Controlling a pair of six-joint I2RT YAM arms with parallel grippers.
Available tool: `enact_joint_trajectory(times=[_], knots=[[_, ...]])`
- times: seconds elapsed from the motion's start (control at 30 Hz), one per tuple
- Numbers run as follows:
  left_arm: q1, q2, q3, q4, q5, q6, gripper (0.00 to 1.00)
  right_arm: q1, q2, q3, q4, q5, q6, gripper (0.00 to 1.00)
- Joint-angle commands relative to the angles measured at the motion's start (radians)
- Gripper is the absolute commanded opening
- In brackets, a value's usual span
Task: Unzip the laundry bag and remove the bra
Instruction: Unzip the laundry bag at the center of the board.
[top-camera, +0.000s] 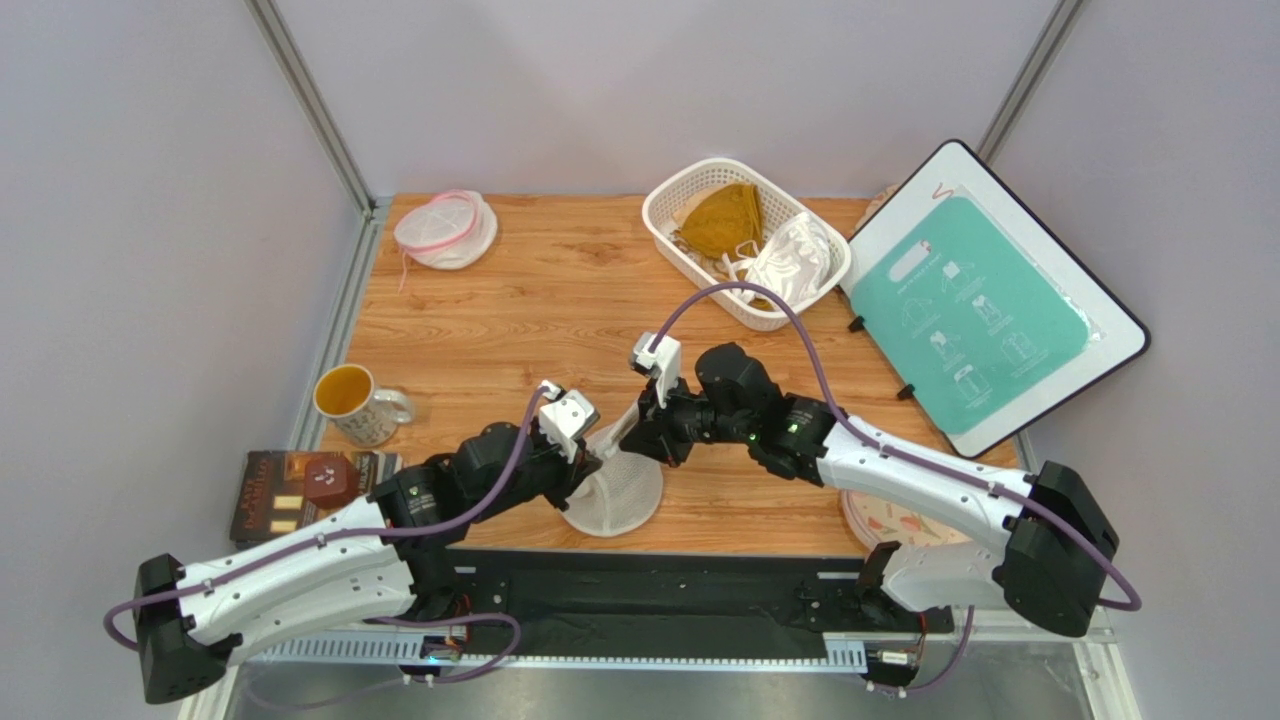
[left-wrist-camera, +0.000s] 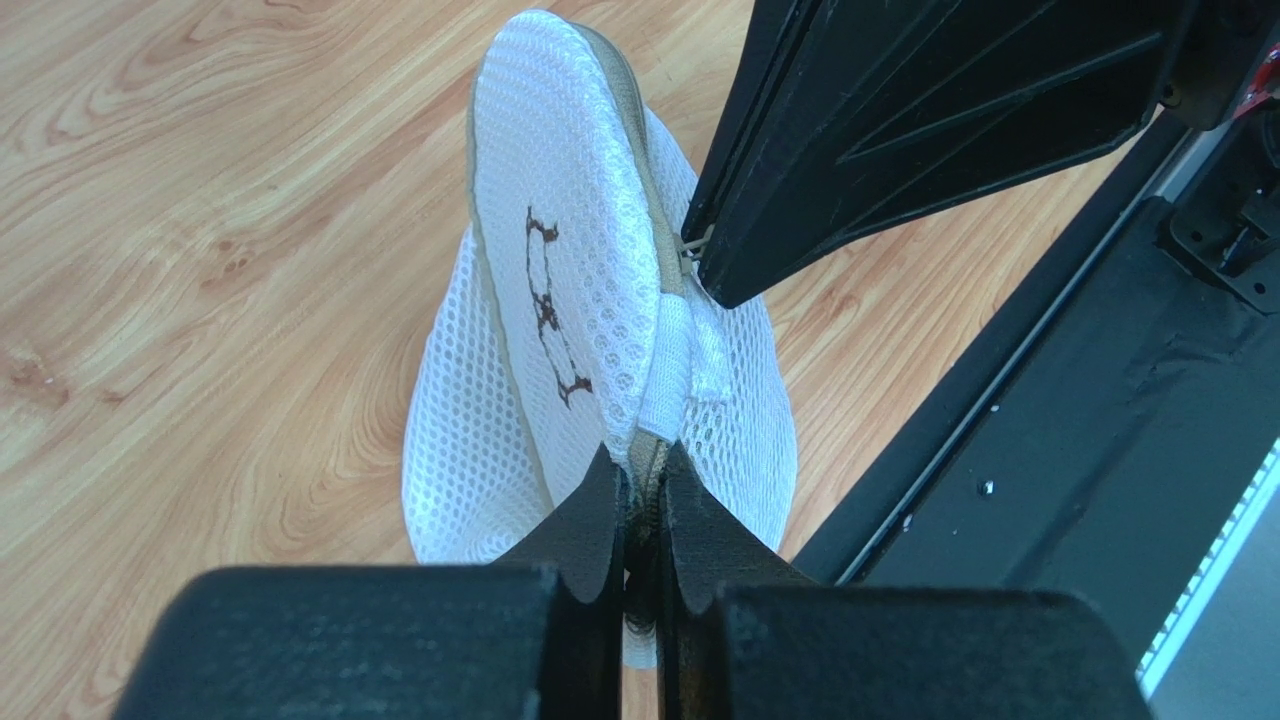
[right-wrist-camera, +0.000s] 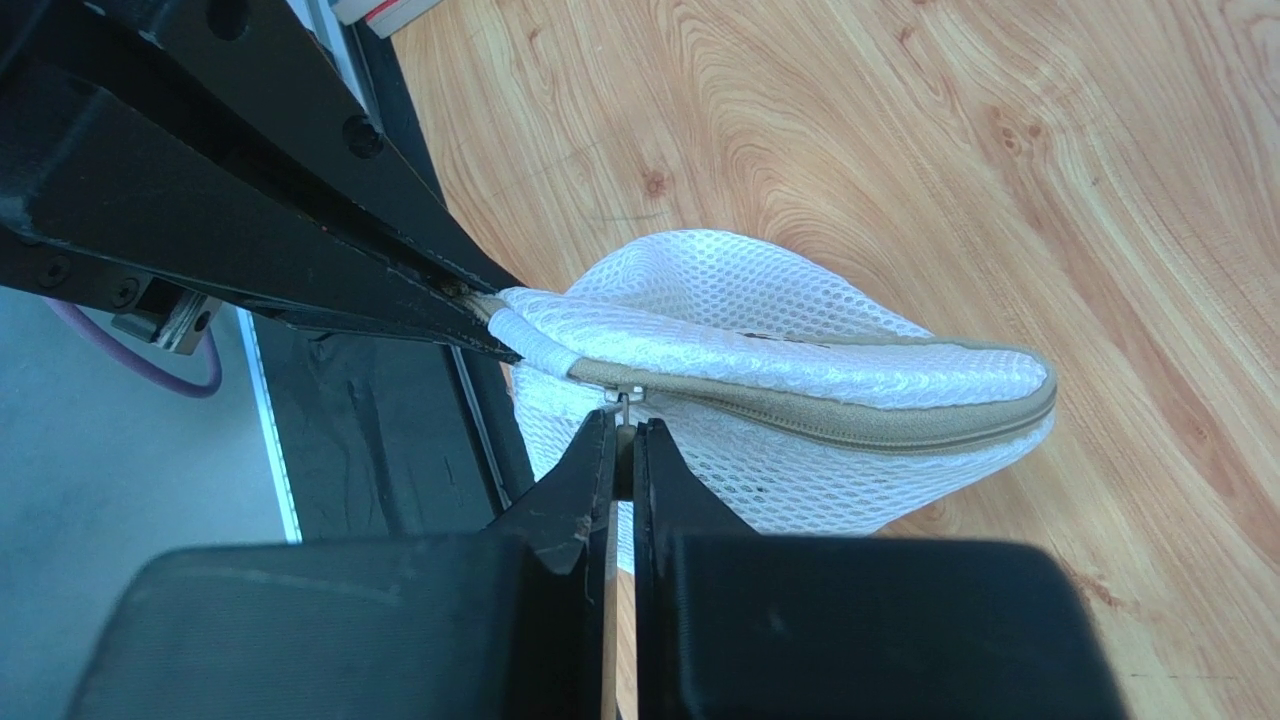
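Note:
The laundry bag (top-camera: 613, 492) is a whitish mesh bag standing near the table's front edge, pulled up into a ridge between both grippers. Its tan zipper (right-wrist-camera: 842, 420) runs closed along the top. My left gripper (left-wrist-camera: 643, 462) is shut on the bag's zipper end and mesh (left-wrist-camera: 571, 330). My right gripper (right-wrist-camera: 624, 432) is shut on the small metal zipper pull (right-wrist-camera: 624, 396) at the left end of the zipper. In the top view the left gripper (top-camera: 586, 450) and the right gripper (top-camera: 639, 435) meet above the bag. The pale pink bra is hidden.
A white basket (top-camera: 669, 225) at the back holds a mustard bra (top-camera: 721, 218) and a white bra (top-camera: 793, 255). A small round pouch with a pink rim (top-camera: 445, 228) lies back left. A mug (top-camera: 352, 399), a dark box (top-camera: 301, 492) and a teal board (top-camera: 984, 300) stand around.

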Motion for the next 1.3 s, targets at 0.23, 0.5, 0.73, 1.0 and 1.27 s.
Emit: enact_joint_trajectory(times=[0.23,0.5,0.73,1.0,1.27], knots=[[-0.005,-0.054,0.011,-0.018,-0.039,0.011,0.0,-0.073,-0.052,0.01,-0.06,0.104,0.009,0.0],[-0.005,-0.037,0.024,-0.035,-0.058,0.009,0.0,-0.136,-0.1,-0.013,-0.089,0.097,0.021,0.0],[-0.005,-0.002,0.076,-0.03,0.01,0.011,0.74,-0.132,-0.14,-0.047,-0.079,0.043,0.063,0.0],[-0.005,0.157,0.279,-0.021,0.053,0.052,0.78,-0.118,-0.186,-0.082,-0.069,0.026,0.073,0.0],[-0.005,0.377,0.381,-0.009,0.083,0.025,0.78,-0.107,-0.233,-0.097,-0.088,0.032,0.072,0.0]])
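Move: The right fingers already pinch the laundry bag's zipper pull. From them, the tab end of the zipper, shut in the left fingers, lies about 4 cm left and 3 back; the rim's far bend lies some 7 cm ahead and 2 right. The bag's body hangs about 6 cm below, 1 ahead and 2 left. From the left hand, the pull is roughly 4 cm right, 3 ahead and level. Keeping its pinch on the zipper pull, the right hand draws it forward and right along the rim, some 4 cm each way, turning about 10 degrees clockwise, then eases back 2-3 cm while still edging right. The left fingers first hold the tab end still, then open wide and let go, and that hand climbs about 7 cm and swings 6 cm right with a little forward, over the bag. ##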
